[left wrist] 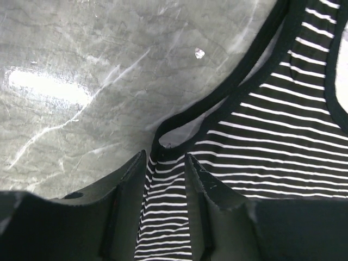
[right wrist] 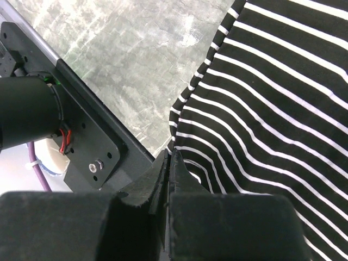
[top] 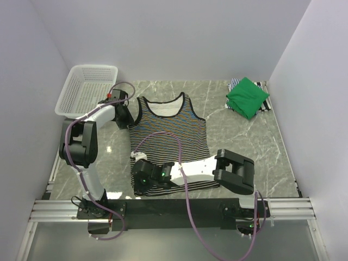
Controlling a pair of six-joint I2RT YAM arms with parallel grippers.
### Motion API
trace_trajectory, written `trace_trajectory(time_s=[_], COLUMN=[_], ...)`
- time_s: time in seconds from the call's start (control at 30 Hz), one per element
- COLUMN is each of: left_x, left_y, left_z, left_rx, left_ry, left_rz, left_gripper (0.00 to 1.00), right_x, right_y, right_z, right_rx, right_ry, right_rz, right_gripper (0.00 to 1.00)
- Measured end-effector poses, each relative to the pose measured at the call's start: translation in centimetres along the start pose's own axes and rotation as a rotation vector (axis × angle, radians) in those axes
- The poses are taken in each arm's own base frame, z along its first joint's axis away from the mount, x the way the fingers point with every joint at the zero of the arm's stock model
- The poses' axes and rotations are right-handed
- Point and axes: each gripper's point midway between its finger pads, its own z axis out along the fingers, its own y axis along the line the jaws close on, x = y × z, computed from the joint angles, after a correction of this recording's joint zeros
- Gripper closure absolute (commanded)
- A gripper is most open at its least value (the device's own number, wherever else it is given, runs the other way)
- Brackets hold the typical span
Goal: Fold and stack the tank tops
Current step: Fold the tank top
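A black-and-white striped tank top (top: 171, 128) lies flat on the marble table, neck toward the back. My left gripper (top: 129, 120) is at the bottom of its left armhole; the jaws stand open on either side of the side edge, left gripper (left wrist: 166, 157). My right gripper (top: 137, 185) is at the near left hem corner, shut on the cloth, whose stripes (right wrist: 272, 98) bend toward the closed tips of the right gripper (right wrist: 169, 155). A folded green tank top (top: 247, 97) sits at the back right on a finely striped one (top: 234, 84).
A white mesh basket (top: 89, 87) stands at the back left, just behind the left arm. The black mounting rail (right wrist: 81, 141) at the table's near edge runs close beside the right gripper. White walls close the table in on three sides.
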Motion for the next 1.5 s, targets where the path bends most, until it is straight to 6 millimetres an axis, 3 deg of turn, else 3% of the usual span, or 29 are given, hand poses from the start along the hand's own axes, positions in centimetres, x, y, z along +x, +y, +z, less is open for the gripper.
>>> trace_trajectory(time_s=[0.2,0.43,0.7,0.9,1.13,1.3,1.5], left_x=[0.4,0.4,-1.0,-3.5,-3.4,-1.0,1.7], left_y=[0.7,1.2,1.1,-2.0,-9.8,-14.2,-16.1], left_z=[0.9,1.4,0.0,-2.5,-5.0,-4.2,-1.2], left_rx=[-0.030,-0.056,-0.073,-0.012,0.098,0.136,0.117], left_ry=[0.005,-0.001,-0.037,-0.103,-0.147,-0.115,-0.057], left_rz=[0.000,-0.004,-0.004,0.001,0.072,0.132,0.164], left_gripper=[0.71,0.99,0.99,0.99,0.99,0.99,0.99], right_x=[-0.5,-1.5,-3.5,-4.6,-3.5,-2.0,-0.8], right_y=[0.4,1.3,2.9,2.2,-1.5,-4.4,-6.8], right_z=[-0.5,-1.5,-4.1,-7.3,-9.4,-10.5,-11.2], right_rx=[-0.012,-0.034,-0.077,-0.075,-0.006,0.053,0.102], right_ry=[-0.012,-0.040,-0.100,-0.176,-0.223,-0.242,-0.258], right_rz=[0.000,0.003,0.007,0.026,0.074,0.114,0.157], right_gripper=[1.00,1.00,1.00,1.00,1.00,1.00,1.00])
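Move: The tank top's left armpit corner is about 2 cm below the left hand's open fingers, a touch to their left; from that hand the neckline's lowest point is some 4 cm ahead and 17 cm right, the left shoulder strap's top about 13 cm ahead and 6 right, the basket roughly 16 ahead and 19 left. The right hand already holds the left hem corner; mid-hem is about 16 cm to its right, 1 ahead and 2 below, with the right hem corner 33 right and 3 ahead. Sinking barely 2 cm, the left hand closes and pinches the armpit corner, then lifts and swings it about 15 cm right and a little forward, towards the neckline's lowest point, lowering at the end. The right hand, keeping its pinch on the hem corner, rises first, then carries it some 12 cm right towards mid-hem, dipping and turning clockwise about 15 degrees. ##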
